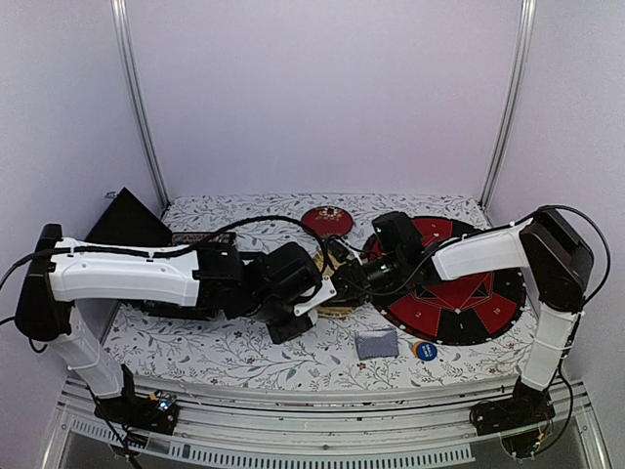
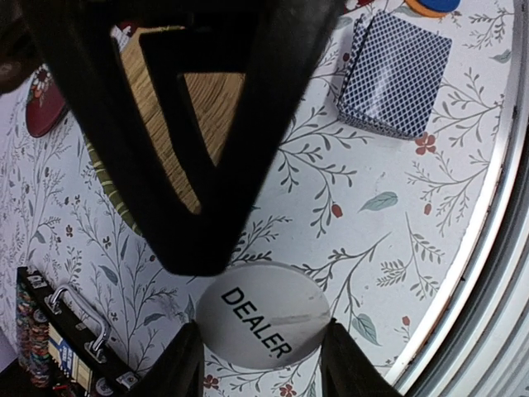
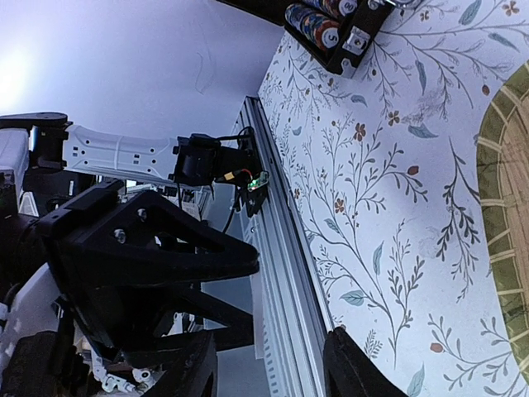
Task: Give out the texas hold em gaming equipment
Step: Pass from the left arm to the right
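Observation:
A white round button marked DEALER (image 2: 263,317) is pinched edge to edge in my left gripper (image 2: 260,331), held above the floral cloth. In the top view both grippers meet at mid-table, the left gripper (image 1: 325,290) touching close to the right gripper (image 1: 345,277). My right gripper (image 3: 264,339) has its jaws apart; a thin pale edge, apparently the button (image 3: 257,308), stands between them, touching neither finger. One right finger (image 2: 190,124) looms over the button. The blue-backed card deck (image 1: 376,343) and a blue chip (image 1: 425,349) lie near the front edge.
A woven bamboo tray (image 2: 178,124) lies under the grippers. A red lacquer dish (image 1: 325,221) sits behind, a round red-and-black mat (image 1: 459,288) to the right, and an open chip case (image 2: 58,339) to the left. The table's metal rail (image 3: 281,248) runs close by.

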Controlling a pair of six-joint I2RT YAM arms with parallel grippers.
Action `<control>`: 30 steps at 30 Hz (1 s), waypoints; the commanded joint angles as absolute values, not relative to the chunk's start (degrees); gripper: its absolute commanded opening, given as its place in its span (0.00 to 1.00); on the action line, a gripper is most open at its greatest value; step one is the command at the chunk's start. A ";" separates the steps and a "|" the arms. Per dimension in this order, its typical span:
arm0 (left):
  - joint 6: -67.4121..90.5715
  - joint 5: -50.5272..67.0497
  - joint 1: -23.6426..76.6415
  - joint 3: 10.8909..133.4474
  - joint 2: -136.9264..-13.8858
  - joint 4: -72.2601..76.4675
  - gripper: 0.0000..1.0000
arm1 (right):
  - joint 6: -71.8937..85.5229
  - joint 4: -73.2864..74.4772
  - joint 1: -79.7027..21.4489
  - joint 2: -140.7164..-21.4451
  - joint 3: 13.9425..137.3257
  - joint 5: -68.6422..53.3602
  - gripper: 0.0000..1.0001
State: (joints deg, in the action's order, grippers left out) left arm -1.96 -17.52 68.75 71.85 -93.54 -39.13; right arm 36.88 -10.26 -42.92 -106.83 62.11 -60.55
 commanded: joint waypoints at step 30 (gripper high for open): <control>-1.97 -19.62 64.96 72.05 -92.69 -34.07 0.66 | 42.31 -17.69 -42.27 -107.92 60.78 -63.49 0.02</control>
State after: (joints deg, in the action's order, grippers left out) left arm -3.09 -18.50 66.63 72.60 -93.56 -36.12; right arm 45.15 -22.46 -43.97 -110.87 61.04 -64.53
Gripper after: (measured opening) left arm 0.487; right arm 0.049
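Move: The dealer button is in the left fingers, its middle about 1 cm to the right of that hand's point; the right fingertips it is offered to wait some 5 cm to the left hand's right, 3 cm ahead and 1 cm higher. From the right hand the button is about 4 cm left, 3 cm back and 1 cm lower. Roughly 14 cm below the left hand, the bamboo basket lies about 12 cm ahead and 4 cm right, the card deck 14 cm right and 3 cm back. The left hand, still holding the dealer button by its rim, carries it about 2 cm forward and 1 cm up to line it up with the right fingers, its wrist barely turning, and at the very end its fingers just begin to loosen. The right hand eases about 1 cm left and 1 cm back onto the button's near side, tipping some 5 degrees, then closes from about half open to almost shut, pinching the rim between its two faces, one finger above and one below. ##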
